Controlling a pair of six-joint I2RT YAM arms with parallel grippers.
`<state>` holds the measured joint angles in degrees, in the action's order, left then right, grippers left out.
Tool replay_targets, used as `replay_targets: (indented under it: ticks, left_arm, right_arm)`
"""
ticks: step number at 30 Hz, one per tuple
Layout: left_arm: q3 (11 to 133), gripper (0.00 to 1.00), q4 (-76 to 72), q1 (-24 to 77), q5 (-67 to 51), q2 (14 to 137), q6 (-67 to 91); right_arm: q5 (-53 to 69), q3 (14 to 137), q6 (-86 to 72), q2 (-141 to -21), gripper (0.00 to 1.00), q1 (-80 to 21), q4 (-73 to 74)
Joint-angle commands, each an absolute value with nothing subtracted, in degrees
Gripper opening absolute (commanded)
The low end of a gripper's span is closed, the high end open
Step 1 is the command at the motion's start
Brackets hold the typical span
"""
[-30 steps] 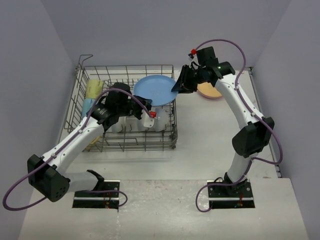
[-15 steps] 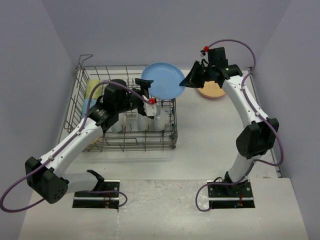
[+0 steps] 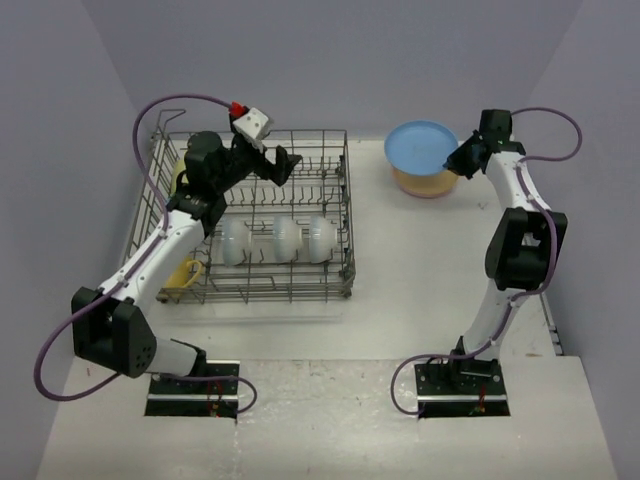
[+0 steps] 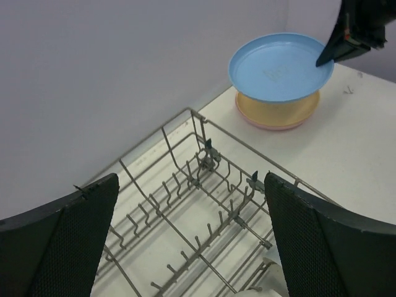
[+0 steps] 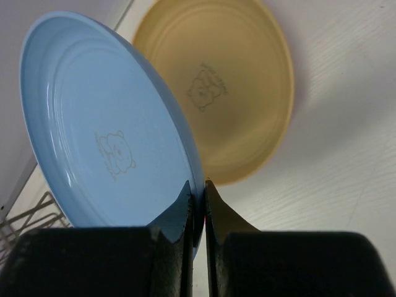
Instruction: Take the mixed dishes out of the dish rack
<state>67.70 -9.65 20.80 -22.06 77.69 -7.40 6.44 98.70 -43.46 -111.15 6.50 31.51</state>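
Observation:
The blue plate (image 3: 420,146) hangs tilted just above an orange-yellow plate (image 3: 421,184) on the table at the back right. My right gripper (image 3: 456,160) is shut on the blue plate's right rim. In the right wrist view, that gripper (image 5: 198,193) pinches the blue plate's (image 5: 105,136) edge over the orange-yellow plate (image 5: 229,93). My left gripper (image 3: 280,163) is open and holds nothing above the back of the dish rack (image 3: 347,215). The left wrist view shows that gripper (image 4: 192,247) over bare tines. Three white bowls (image 3: 286,240) stand in a row in the rack. A yellow mug (image 3: 187,273) sits at the rack's front left.
A pale yellow-green mug (image 3: 180,178) shows behind my left arm at the rack's left side. The rack's wire handle (image 3: 170,118) sticks up at its back left corner. Walls close in the table on the left, back and right.
My right gripper carried the blue plate out of the rack and rightward to above the orange-yellow plate. My left gripper opened, then rose and swung back over the rack's rear.

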Motion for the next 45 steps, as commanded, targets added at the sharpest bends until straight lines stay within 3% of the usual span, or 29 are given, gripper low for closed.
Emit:
replay_targets:
  ticks: [1, 11, 17, 20, 22, 23, 24, 28, 30, 31, 35, 40, 45]
  left_arm:
    - [71.5, 1.00, -11.2, 17.3, -26.9, 81.8, 7.5]
    - [69.3, 1.00, -9.0, 17.3, -27.1, 82.6, 9.0]
    - [67.7, 1.00, -7.5, 17.4, -26.6, 82.3, 10.2]
    - [66.2, 1.00, -7.9, 17.4, -26.5, 82.3, 9.9]
    - [65.9, 1.00, -7.0, 17.4, -25.6, 82.4, 9.6]
    - [66.4, 1.00, -6.2, 17.4, -25.4, 82.6, 9.1]
    - [66.5, 1.00, -5.5, 17.4, -25.2, 82.7, 9.1]
    - [66.5, 1.00, -3.6, 17.5, -26.4, 82.6, 9.7]
    - [66.4, 1.00, -2.7, 17.5, -27.2, 82.6, 10.0]
    - [66.0, 1.00, -2.0, 17.6, -27.1, 82.6, 10.7]
    - [64.6, 1.00, -0.6, 17.8, -28.3, 82.7, 13.4]
    - [62.5, 1.00, 4.2, 19.9, -28.6, 81.3, 17.5]
    - [57.9, 1.00, 5.1, 23.7, -28.4, 77.3, 21.4]
  right_arm:
    - [0.1, 102.0, -45.8, -113.9, 0.00, 6.6, 28.6]
    - [-2.4, 107.0, -46.5, -123.2, 0.00, 8.1, 28.1]
    - [-1.2, 109.1, -46.0, -126.2, 0.18, 8.3, 30.0]
    - [-2.0, 109.2, -46.7, -126.3, 0.21, 8.2, 30.2]
    - [-1.2, 108.5, -47.2, -125.8, 0.33, 8.3, 30.5]
    - [-1.1, 108.5, -47.4, -125.2, 0.49, 8.2, 30.9]
    - [-1.2, 108.4, -47.4, -124.8, 0.57, 8.3, 31.5]
    - [-3.3, 106.8, -47.0, -121.2, 0.79, 8.2, 32.9]
    - [-4.0, 104.4, -46.8, -117.6, 0.96, 8.1, 33.0]
    - [-4.0, 103.5, -45.8, -116.3, 0.99, 7.7, 33.0]
    - [-4.5, 97.1, -42.6, -108.9, 0.99, 4.4, 33.1]
    - [-3.2, 89.9, -39.1, -98.5, 0.99, -7.0, 30.5]
    - [-0.4, 88.1, -37.3, -96.2, 0.99, -17.9, 29.4]
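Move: The right hand holds the blue plate by its right rim, the plate's middle about 8 cm left and 3 cm ahead. The yellow plate lies about 3 cm ahead, 5 cm left and 10 cm below, on the pink plate. The left hand is empty: the right-hand bowl is some 5 cm back, 6 cm right and 22 cm below; the middle bowl is 8 cm left of it, the left bowl another 12 cm. Down about 9 cm, edging forward and right, the right hand lowers the blue plate onto the yellow one, opens wide to let go, then climbs back and swings about 17 cm left towards the rack. The open left hand sinks some 13 cm in stages towards the right-hand bowl, tipping its fingers down about 40 degrees and drawing back late, without touching it. ##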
